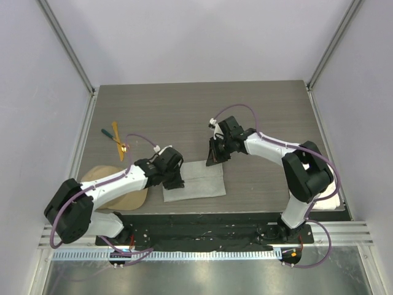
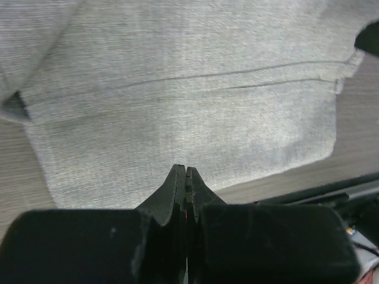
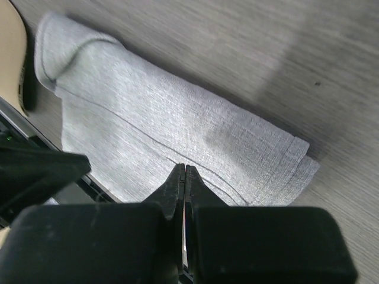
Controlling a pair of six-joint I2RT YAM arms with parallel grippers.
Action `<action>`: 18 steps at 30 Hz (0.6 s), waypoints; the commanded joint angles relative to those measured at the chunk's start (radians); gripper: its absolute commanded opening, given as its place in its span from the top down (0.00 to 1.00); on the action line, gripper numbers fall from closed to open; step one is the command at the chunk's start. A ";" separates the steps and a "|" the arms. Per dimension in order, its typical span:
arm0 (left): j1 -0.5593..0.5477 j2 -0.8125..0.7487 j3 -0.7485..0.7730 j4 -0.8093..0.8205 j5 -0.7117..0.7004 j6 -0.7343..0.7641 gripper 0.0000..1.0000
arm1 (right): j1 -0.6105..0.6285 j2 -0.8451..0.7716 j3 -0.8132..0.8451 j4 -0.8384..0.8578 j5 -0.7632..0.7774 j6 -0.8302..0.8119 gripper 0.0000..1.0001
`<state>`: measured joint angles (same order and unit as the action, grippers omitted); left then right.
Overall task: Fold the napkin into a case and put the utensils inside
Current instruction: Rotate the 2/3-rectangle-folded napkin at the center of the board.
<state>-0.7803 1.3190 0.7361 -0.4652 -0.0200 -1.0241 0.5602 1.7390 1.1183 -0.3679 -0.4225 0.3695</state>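
Observation:
The napkin [image 1: 195, 179] lies on the table near the front edge, folded into a light grey rectangle with a fold line running along it [image 2: 177, 83] [image 3: 148, 124]. My left gripper [image 1: 174, 182] is at the napkin's left end, its tips [image 2: 186, 169] pressed together above the cloth with nothing between them. At the napkin's far right corner is my right gripper [image 1: 215, 161], also shut and empty [image 3: 185, 168]. The utensils [image 1: 116, 140] lie together at the far left of the table: a teal handle, an orange one and a gold spoon.
A tan cap [image 1: 116, 187] lies under my left forearm, just left of the napkin, and its edge shows in the right wrist view [image 3: 10, 53]. A white towel [image 1: 331, 200] sits at the right front corner behind the right arm. The table's front rail [image 2: 331, 189] runs close to the napkin.

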 commanded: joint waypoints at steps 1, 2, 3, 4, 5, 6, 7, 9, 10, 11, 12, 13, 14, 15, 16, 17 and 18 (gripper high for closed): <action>0.004 0.035 -0.007 -0.026 -0.110 -0.047 1.00 | 0.009 -0.024 -0.046 0.026 -0.006 -0.043 0.99; 0.006 0.054 -0.001 -0.021 -0.116 -0.044 1.00 | 0.007 -0.025 -0.073 0.049 -0.004 -0.037 0.99; 0.013 0.104 0.009 -0.012 -0.121 -0.021 1.00 | 0.009 -0.035 -0.090 0.064 -0.001 -0.023 0.99; 0.015 0.127 0.031 -0.006 -0.132 -0.002 1.00 | 0.007 -0.038 -0.107 0.078 0.011 -0.003 0.99; 0.015 0.155 0.043 -0.001 -0.142 0.010 1.00 | 0.009 -0.039 -0.141 0.110 0.025 0.014 0.99; 0.015 0.196 0.055 -0.003 -0.159 0.036 1.00 | 0.010 -0.041 -0.159 0.127 0.042 0.029 0.99; 0.015 0.219 0.077 0.002 -0.185 0.050 1.00 | 0.010 -0.041 -0.179 0.145 0.056 0.066 0.99; 0.016 0.258 0.104 0.002 -0.207 0.082 1.00 | 0.015 -0.044 -0.224 0.173 0.122 0.088 0.99; 0.018 0.294 0.139 -0.010 -0.245 0.110 1.00 | 0.015 -0.058 -0.242 0.181 0.149 0.104 0.99; 0.019 0.310 0.160 -0.019 -0.261 0.130 1.00 | 0.018 -0.070 -0.283 0.208 0.181 0.141 0.99; 0.026 0.327 0.181 -0.026 -0.273 0.148 1.00 | 0.017 -0.085 -0.308 0.227 0.195 0.167 0.99; 0.029 0.353 0.219 -0.029 -0.287 0.189 1.00 | 0.018 -0.110 -0.333 0.244 0.209 0.189 0.99; 0.033 0.370 0.239 -0.029 -0.294 0.211 1.00 | 0.018 -0.122 -0.375 0.263 0.221 0.225 0.99; 0.050 0.388 0.261 -0.029 -0.290 0.231 1.00 | 0.020 -0.134 -0.394 0.270 0.249 0.242 0.99; 0.062 0.404 0.307 -0.027 -0.279 0.257 1.00 | 0.020 -0.148 -0.416 0.276 0.258 0.255 0.99; 0.073 0.439 0.330 -0.027 -0.255 0.310 1.00 | 0.021 -0.182 -0.452 0.285 0.274 0.269 0.99; 0.090 0.454 0.351 -0.032 -0.252 0.332 1.00 | 0.023 -0.196 -0.466 0.279 0.307 0.284 0.99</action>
<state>-0.7422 1.6981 1.0039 -0.4980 -0.2268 -0.8448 0.5747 1.6001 0.7425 -0.0952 -0.2779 0.5678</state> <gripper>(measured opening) 0.011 0.014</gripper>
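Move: The folded napkin lies crosswise under both shut grippers. Its middle is about 3 cm ahead and 6 cm right of the left hand, some 4 cm below. From the right hand it is roughly 6 cm back, 7 cm left and 5 cm down, with the napkin's far right corner about 5 cm right and 1 cm ahead. From the left hand, the tan cap lies about 25 cm left and level with it, the wooden utensils some 25 cm left and 18 cm farther out. With its fingers kept shut, the left hand drops about 4 cm, drifting slightly forward and left, until its tips press down on the napkin's left part, then pushes that part forward some 5 cm along the table while the wrist rolls its left side up. The right hand, also shut, comes down about 5 cm while drawing back and to the right until its tips press on the right part, then slides on a little to the right and slightly back, turning clockwise by some 10 degrees. ##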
